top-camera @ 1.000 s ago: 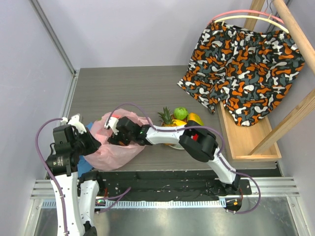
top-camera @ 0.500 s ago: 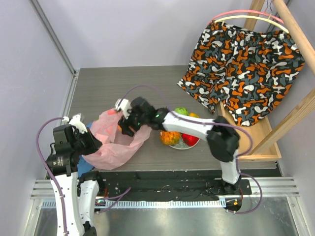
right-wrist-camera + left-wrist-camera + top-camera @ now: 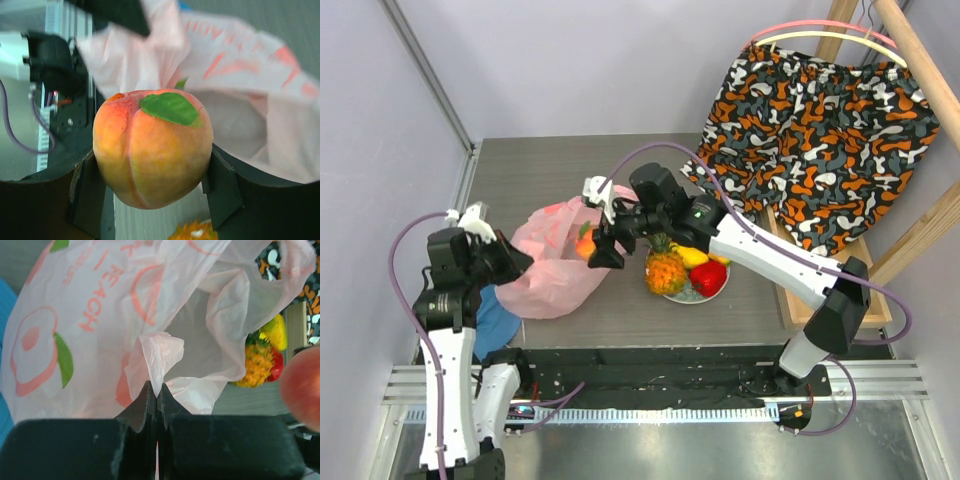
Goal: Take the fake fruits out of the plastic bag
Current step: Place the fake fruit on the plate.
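The pink plastic bag (image 3: pixel 552 268) lies left of centre, its mouth facing right. My left gripper (image 3: pixel 516 262) is shut on a fold of the bag's rim (image 3: pixel 159 356); printed peach motifs (image 3: pixel 35 352) fill that view. My right gripper (image 3: pixel 594 246) hangs above the bag's mouth, shut on an orange peach (image 3: pixel 152 147) with a green leaf, one finger (image 3: pixel 223 190) on each side. Just right of the bag, a plate (image 3: pixel 722 288) carries the pineapple (image 3: pixel 665 269), a red piece (image 3: pixel 708 279) and a yellow piece (image 3: pixel 692 256). The bag's inside (image 3: pixel 235 120) shows behind the peach.
A blue fabric hat (image 3: pixel 496 326) lies under the bag's near left side. A patterned orange, black and white cloth (image 3: pixel 820 140) hangs on a wooden rack (image 3: pixel 825 285) at the right. Grey walls close the table's left and back.
My right gripper has come up out of the bag with the peach in it and moved back and to the right. The left gripper has lifted the bag's rim slightly.
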`<state>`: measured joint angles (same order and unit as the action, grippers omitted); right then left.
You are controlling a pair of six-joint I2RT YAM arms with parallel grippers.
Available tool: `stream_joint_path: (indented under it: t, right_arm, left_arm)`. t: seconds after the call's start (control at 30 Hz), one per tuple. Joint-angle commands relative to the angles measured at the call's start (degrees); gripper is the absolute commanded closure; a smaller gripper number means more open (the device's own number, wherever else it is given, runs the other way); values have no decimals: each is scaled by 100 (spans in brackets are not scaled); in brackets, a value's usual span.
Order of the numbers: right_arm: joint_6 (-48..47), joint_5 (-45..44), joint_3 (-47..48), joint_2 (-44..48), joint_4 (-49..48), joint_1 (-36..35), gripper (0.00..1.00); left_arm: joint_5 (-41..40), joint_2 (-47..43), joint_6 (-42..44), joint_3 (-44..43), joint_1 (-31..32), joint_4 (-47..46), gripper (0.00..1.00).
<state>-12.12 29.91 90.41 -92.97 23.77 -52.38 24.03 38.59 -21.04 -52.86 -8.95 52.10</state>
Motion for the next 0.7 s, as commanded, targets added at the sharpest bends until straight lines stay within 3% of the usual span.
stream_joint_path:
  t: [0.0,0.1,0.3,0.67]
  right_arm:
    - [-413,-142,-391,743,944,342,83]
    - [-851,-652,-655,1315,1522,797,83]
    - [-1512,-1198,-1710,2142,2026,1808,83]
    - [-2197,-1584,-2484,1414,1465,2575,82]
  left_arm:
    - [-363,586,-112,-548,139,-1579,100]
    - [-855,895,-67,-795,139,-1808,100]
    - [-786,870,-199,-691,78,-2142,100]
    - [-531,799,-173,-761,-379,-2099,100]
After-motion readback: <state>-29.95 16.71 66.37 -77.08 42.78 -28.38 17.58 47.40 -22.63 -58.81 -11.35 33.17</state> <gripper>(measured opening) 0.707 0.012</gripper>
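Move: The plate that the held peach is meant for lies about 20 cm to the right hand's right, roughly 3 cm ahead and some 27 cm below. On the plate, the pineapple is about 15 cm right and 2 cm ahead, the red pepper 24 right and 1 ahead, the green guava 20 right and 10 ahead. From the left hand the plate is some 32 cm right and 5 ahead; the blue cap is 8 left and 4 back. Carry the peach in the right gripper, grip kept, about 24 cm to the right, away from the bag to above the plate, first nearly level, then sinking about 10 cm; meanwhile swing the fingers clockwise and steeper downward. Keep the bag pinched in the left gripper and draw it forward and up, ending a little left, while tilting the fingers up some 15 degrees. ##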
